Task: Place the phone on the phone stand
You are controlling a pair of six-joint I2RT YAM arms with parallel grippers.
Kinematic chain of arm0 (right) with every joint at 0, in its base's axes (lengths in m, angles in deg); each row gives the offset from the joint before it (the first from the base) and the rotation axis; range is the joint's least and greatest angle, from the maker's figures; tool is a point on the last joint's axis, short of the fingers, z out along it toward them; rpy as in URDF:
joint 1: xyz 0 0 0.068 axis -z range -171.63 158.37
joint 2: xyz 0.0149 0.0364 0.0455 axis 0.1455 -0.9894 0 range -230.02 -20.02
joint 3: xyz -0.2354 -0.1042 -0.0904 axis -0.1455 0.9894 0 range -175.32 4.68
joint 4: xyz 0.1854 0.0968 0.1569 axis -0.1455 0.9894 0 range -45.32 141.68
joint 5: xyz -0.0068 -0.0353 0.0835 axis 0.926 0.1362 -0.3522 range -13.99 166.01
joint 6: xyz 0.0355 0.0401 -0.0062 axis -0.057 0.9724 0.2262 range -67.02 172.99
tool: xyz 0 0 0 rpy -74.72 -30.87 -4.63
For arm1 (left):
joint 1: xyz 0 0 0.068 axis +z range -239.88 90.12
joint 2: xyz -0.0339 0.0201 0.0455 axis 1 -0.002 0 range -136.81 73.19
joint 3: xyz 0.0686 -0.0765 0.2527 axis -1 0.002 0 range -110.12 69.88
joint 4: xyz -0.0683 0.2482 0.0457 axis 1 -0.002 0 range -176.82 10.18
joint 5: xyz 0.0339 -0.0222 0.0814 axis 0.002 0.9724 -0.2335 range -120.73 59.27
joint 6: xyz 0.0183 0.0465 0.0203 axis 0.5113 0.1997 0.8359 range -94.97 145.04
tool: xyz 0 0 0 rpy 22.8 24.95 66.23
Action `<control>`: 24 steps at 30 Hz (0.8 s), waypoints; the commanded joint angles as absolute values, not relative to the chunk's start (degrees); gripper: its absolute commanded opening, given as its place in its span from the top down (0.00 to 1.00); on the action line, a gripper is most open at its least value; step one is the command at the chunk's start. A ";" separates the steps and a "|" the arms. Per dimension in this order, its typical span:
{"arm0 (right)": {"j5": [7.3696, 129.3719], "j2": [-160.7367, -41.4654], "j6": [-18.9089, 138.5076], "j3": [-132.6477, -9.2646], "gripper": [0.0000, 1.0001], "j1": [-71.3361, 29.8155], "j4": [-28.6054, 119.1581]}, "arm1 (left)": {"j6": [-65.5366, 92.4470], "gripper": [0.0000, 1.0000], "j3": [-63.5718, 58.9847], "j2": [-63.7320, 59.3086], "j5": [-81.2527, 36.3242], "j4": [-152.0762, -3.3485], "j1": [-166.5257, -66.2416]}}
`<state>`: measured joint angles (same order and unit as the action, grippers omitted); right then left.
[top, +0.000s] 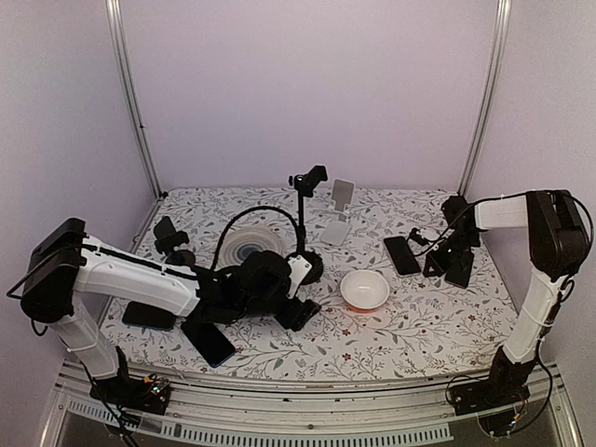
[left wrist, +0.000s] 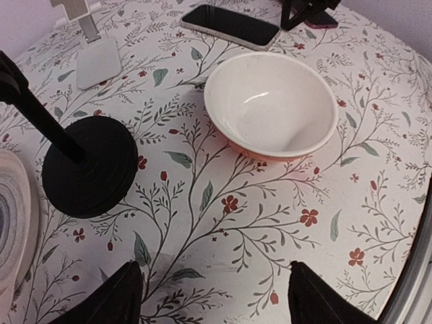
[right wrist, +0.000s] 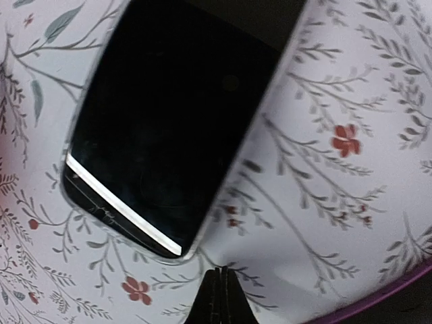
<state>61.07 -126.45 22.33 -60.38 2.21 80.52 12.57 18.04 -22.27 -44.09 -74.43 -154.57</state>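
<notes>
A black phone (top: 402, 254) lies flat on the floral cloth, right of the white bowl; the left wrist view shows this phone (left wrist: 229, 25) beyond the bowl. The white phone stand (top: 337, 214) stands at the back centre, with its base (left wrist: 94, 54) at the upper left of the left wrist view. My left gripper (top: 303, 314) hovers low, left of the bowl, open and empty (left wrist: 216, 297). My right gripper (top: 449, 265) is shut and empty (right wrist: 221, 287), its tips just short of a corner of a dark phone (right wrist: 169, 128) lying on the cloth.
A white bowl (top: 364, 290) (left wrist: 270, 101) sits right of my left gripper. A black gooseneck holder has its round base (top: 312, 268) (left wrist: 88, 165) just behind it. A round plate (top: 253, 247), a small black stand (top: 170, 237) and two more phones (top: 207, 342) (top: 147, 315) lie at left.
</notes>
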 commanded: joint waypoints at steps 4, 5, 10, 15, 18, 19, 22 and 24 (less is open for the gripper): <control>56.07 -124.01 25.55 -64.23 0.64 3.65 81.49 | 8.92 0.23 20.39 -19.14 -48.23 -70.95 -153.22; 55.36 -123.44 25.85 -64.23 0.51 3.58 81.25 | 8.46 0.21 20.55 -19.17 -49.18 -70.98 -153.10; 55.28 -123.17 27.64 -64.23 0.01 2.02 80.71 | 5.51 0.12 20.25 -19.34 -52.03 -72.08 -152.35; 58.20 -125.08 29.18 -67.89 0.01 -0.51 80.78 | 3.25 0.01 19.33 -20.15 -53.55 -73.04 -151.53; 59.77 -127.30 30.30 -70.83 0.01 -2.35 81.56 | 2.90 0.01 18.63 -20.67 -52.88 -73.05 -151.06; 60.29 -127.93 30.87 -71.71 0.01 -2.81 81.76 | 2.95 0.01 18.45 -20.79 -52.61 -73.05 -150.97; 61.93 -129.81 32.27 -74.38 0.01 -3.97 82.15 | 3.26 0.01 17.82 -20.99 -52.26 -73.14 -150.73; 63.52 -130.86 33.03 -75.74 0.01 -4.88 82.25 | 3.41 0.01 17.40 -21.11 -52.26 -73.34 -150.64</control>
<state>60.00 -128.31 30.44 -72.95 -3.45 81.35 3.80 19.46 -20.47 -52.09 -73.31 -151.44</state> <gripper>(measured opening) 0.990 0.990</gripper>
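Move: The phone, flat on the table, is some 9 cm to the right hand's left and 6 cm ahead of it, about 1 cm lower; its near right corner is close beside the shut fingertips. A second phone lies about 9 cm to this hand's right and 1 cm ahead. The bowl stands roughly 21 cm left and 7 cm back. From the left hand, the phone is about 30 cm ahead and 32 cm right. Touching nothing that can be seen, the right hand first slips about 2 cm forward and a little right while rising, then swings back left and forward towards the phone, ending about 5 cm higher as its shut fingers spread wide. The left hand eases about 5 cm forward-left, turning some 15 degrees counter-clockwise and opening wider. ##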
